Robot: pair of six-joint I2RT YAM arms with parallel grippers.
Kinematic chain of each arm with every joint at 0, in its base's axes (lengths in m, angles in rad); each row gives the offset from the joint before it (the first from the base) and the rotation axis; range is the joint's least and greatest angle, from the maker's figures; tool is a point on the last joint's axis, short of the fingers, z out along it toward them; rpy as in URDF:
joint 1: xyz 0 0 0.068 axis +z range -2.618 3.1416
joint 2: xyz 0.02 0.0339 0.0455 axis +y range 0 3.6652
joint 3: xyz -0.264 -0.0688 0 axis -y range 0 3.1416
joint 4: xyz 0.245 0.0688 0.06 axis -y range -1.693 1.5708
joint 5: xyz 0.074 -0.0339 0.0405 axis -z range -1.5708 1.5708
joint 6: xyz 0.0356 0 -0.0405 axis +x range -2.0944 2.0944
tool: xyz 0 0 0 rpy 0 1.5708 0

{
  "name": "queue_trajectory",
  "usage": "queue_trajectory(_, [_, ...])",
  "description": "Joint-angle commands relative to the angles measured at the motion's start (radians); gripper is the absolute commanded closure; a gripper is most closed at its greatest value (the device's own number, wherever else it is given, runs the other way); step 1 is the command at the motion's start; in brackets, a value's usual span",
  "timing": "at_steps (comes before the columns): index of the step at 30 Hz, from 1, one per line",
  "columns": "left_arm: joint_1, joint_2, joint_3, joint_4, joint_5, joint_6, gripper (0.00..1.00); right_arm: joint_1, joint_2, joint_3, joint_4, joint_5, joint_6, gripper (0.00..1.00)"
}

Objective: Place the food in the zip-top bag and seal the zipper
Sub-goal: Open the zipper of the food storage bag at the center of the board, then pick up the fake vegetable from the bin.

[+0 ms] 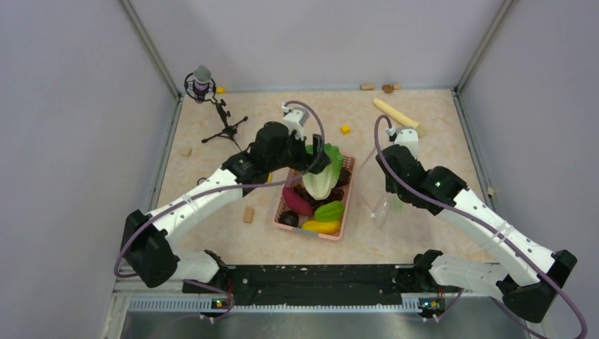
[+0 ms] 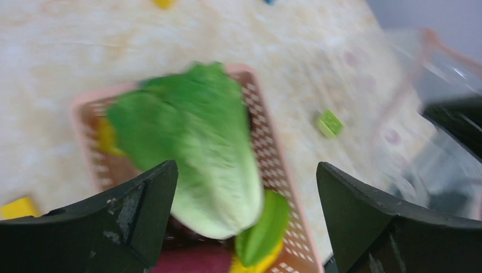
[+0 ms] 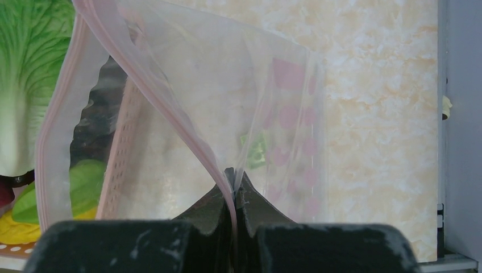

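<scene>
The food lies in a pink basket (image 1: 347, 201): a green-white lettuce head (image 1: 323, 173), a magenta sweet potato (image 1: 297, 201), a green pod (image 1: 330, 210), a yellow fruit (image 1: 321, 227) and a dark piece (image 1: 288, 219). My left gripper (image 1: 314, 159) hangs open over the lettuce (image 2: 199, 148), its fingers wide apart and touching nothing (image 2: 245, 169). Right of the basket, the clear zip-top bag (image 1: 385, 208) is held up by my right gripper (image 1: 388, 185). The right gripper (image 3: 234, 176) is shut on the bag's pinkish zipper (image 3: 142, 74) edge. The bag's mouth gapes toward the basket (image 3: 122, 148).
A microphone on a tripod (image 1: 205, 88) stands at the back left. A beige rolling pin (image 1: 397, 115) lies at the back right, with a yellow block (image 1: 345, 129) behind the basket. Small wooden blocks (image 1: 248, 214) lie left of the basket. Walls close in three sides.
</scene>
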Motion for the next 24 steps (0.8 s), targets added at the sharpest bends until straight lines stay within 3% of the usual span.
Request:
queue_trajectory(1, [0.176,0.073,0.103,-0.064,-0.014,-0.020,0.03,-0.009,-0.025,-0.003,0.016,0.008,0.006,1.00])
queue_trajectory(4, [0.243,0.208,0.217,-0.159,0.046,-0.029,0.03,-0.009,-0.024,-0.011,0.025,-0.005,-0.005,1.00])
queue_trajectory(11, [0.275,0.411,0.405,-0.241,0.129,-0.056,0.03,-0.008,-0.022,-0.018,0.029,-0.015,-0.020,1.00])
queue_trajectory(17, [0.274,0.471,0.436,-0.220,0.175,-0.094,0.03,-0.008,-0.022,-0.018,0.029,-0.021,-0.027,1.00])
queue_trajectory(21, [0.275,0.500,0.437,-0.235,0.099,-0.091,0.03,-0.008,-0.022,-0.021,0.036,-0.042,-0.037,1.00])
queue_trajectory(24, [0.273,0.537,0.451,-0.242,0.145,-0.090,0.03,-0.008,-0.022,-0.023,0.041,-0.045,-0.042,1.00])
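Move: The lettuce's middle lies about 3 cm ahead of the left hand, 1 cm to its left and some 15 cm below. The basket under it is centred about 3 cm to the hand's left, 1 cm back and 20 cm down. The bag's open mouth hangs about 12 cm to the hand's right, 3 cm back and 6 cm lower. From the right hand, the lettuce is roughly 8 cm ahead, 20 cm left and 12 cm below. The left hand, empty and wide open, sweeps quickly forward about 12 cm, swinging a little left on the way, up the length of the lettuce to above its leafy end by the basket's far rim. It then sinks, ending some 8 cm lower than it began, and its fingers tip down about 20 degrees while staying open and touching nothing; the right hand stays in place and keeps its pinch on the bag's rim. ##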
